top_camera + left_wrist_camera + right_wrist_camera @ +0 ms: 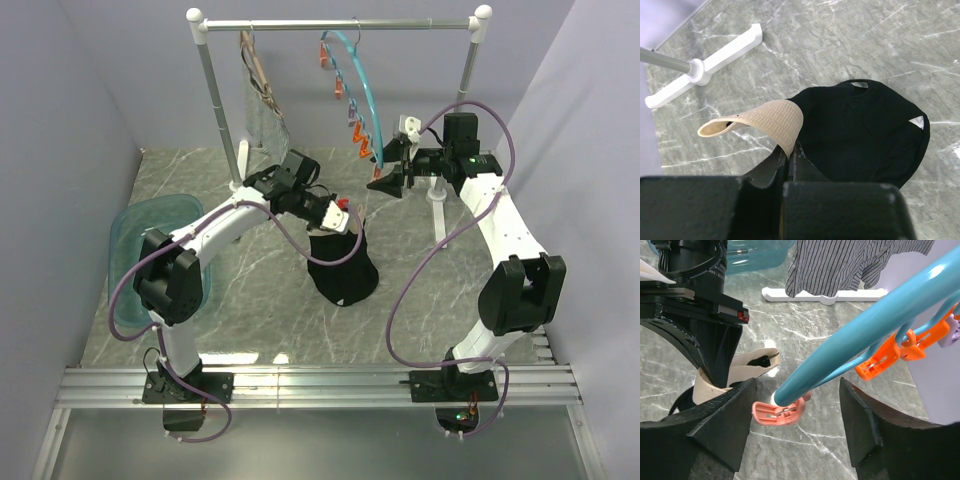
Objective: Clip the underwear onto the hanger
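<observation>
The black underwear [343, 268] hangs over the marble table with its pale waistband [770, 117] lifted. My left gripper [789, 150] is shut on that waistband, and the black fabric [860, 130] hangs below it. The teal hanger [360, 80] hangs from the rack bar with orange and purple clips along its curve. My right gripper [797, 410] is open around the hanger's lower end [850, 335]. A pink clip [777, 412] sits between its fingers [730, 425] without touching either. In the top view the right gripper [385, 180] is up and to the right of the left gripper [345, 222].
A white-poled rack [340, 25] spans the back, and its feet [705, 67] rest on the table. A brown hanger with grey striped cloth [262, 90] hangs at the left of the bar. A teal basin [135, 260] stands at the table's left edge. Walls close in on both sides.
</observation>
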Available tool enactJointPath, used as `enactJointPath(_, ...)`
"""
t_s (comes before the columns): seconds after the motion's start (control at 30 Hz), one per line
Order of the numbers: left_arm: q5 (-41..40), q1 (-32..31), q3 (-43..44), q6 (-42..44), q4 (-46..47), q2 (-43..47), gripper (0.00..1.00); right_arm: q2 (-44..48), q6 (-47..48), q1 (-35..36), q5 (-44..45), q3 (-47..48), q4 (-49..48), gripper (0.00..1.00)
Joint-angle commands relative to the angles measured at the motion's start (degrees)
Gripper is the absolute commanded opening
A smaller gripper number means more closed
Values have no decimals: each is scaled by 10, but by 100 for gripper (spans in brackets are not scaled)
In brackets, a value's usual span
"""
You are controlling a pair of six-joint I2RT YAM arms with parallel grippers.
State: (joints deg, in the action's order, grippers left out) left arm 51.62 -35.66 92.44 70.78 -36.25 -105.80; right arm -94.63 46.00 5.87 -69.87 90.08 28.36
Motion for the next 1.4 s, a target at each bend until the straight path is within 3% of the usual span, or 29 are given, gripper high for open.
enactJointPath(0.0,22,2,31,6,5,-2,0,17,1,4,-8,15,-14,73)
enactJointPath(0.07,22,1,31,7,5,-2,0,18,1,4,-7,14,-18,68)
enactJointPath(0.1,22,2,32,7,6,-2,0,19,-9,3,-7,12,-24,59)
enactJointPath(0.2,20,2,32,9,7,-1,0,18,-28,3,-7,14,-35,46)
enactJointPath(0.33,28,2,44,9,5,-1,0,16,-60,3,-11,22,-40,34)
enactJointPath(0.47,29,3,64,19,-6,-10,0,7,-85,3,-18,42,-28,6)
enactJointPath(0.53,24,3,71,34,-12,-13,0,4,-87,3,-17,46,-22,0)
enactJointPath(0.8,5,2,78,63,-11,-29,0,2,-127,4,-19,51,-29,0)
enactJointPath(0.97,1,8,121,91,-30,-58,0,-7,-89,4,-37,82,34,0)
enactJointPath(1.17,-18,9,121,87,28,-68,0,-11,-53,3,-41,92,73,0)
enactJointPath(1.37,-27,10,160,95,28,-88,0,-19,-22,3,-43,105,105,0)
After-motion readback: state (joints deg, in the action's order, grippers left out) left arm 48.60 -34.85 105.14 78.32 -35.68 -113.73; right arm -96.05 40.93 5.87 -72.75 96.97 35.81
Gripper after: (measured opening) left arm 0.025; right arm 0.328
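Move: The pink clip at the hanger's lower end is already between the right hand's open fingers, about 1 cm back, 1 cm left and 1 cm below their midpoint; the next orange clip is some 5 cm ahead, 3 cm left and 3 cm higher than that hand. From the left hand, still holding the underwear's waistband, the end clip lies about 10 cm ahead, 8 cm right and 9 cm above; the loose waistband flap stands about 4 cm ahead and 3 cm right at its level. The pink end clip gets pinched as the right fingers close to about a third open and stop on it, then is held while that hand rises roughly 2.5 cm, tips slightly and eases back a little. The underwear's waistband, kept shut in the left fingers, is carried about 5.5 cm forward towards the clip, with a small drift right and up and a tilt of some 10 degrees. ##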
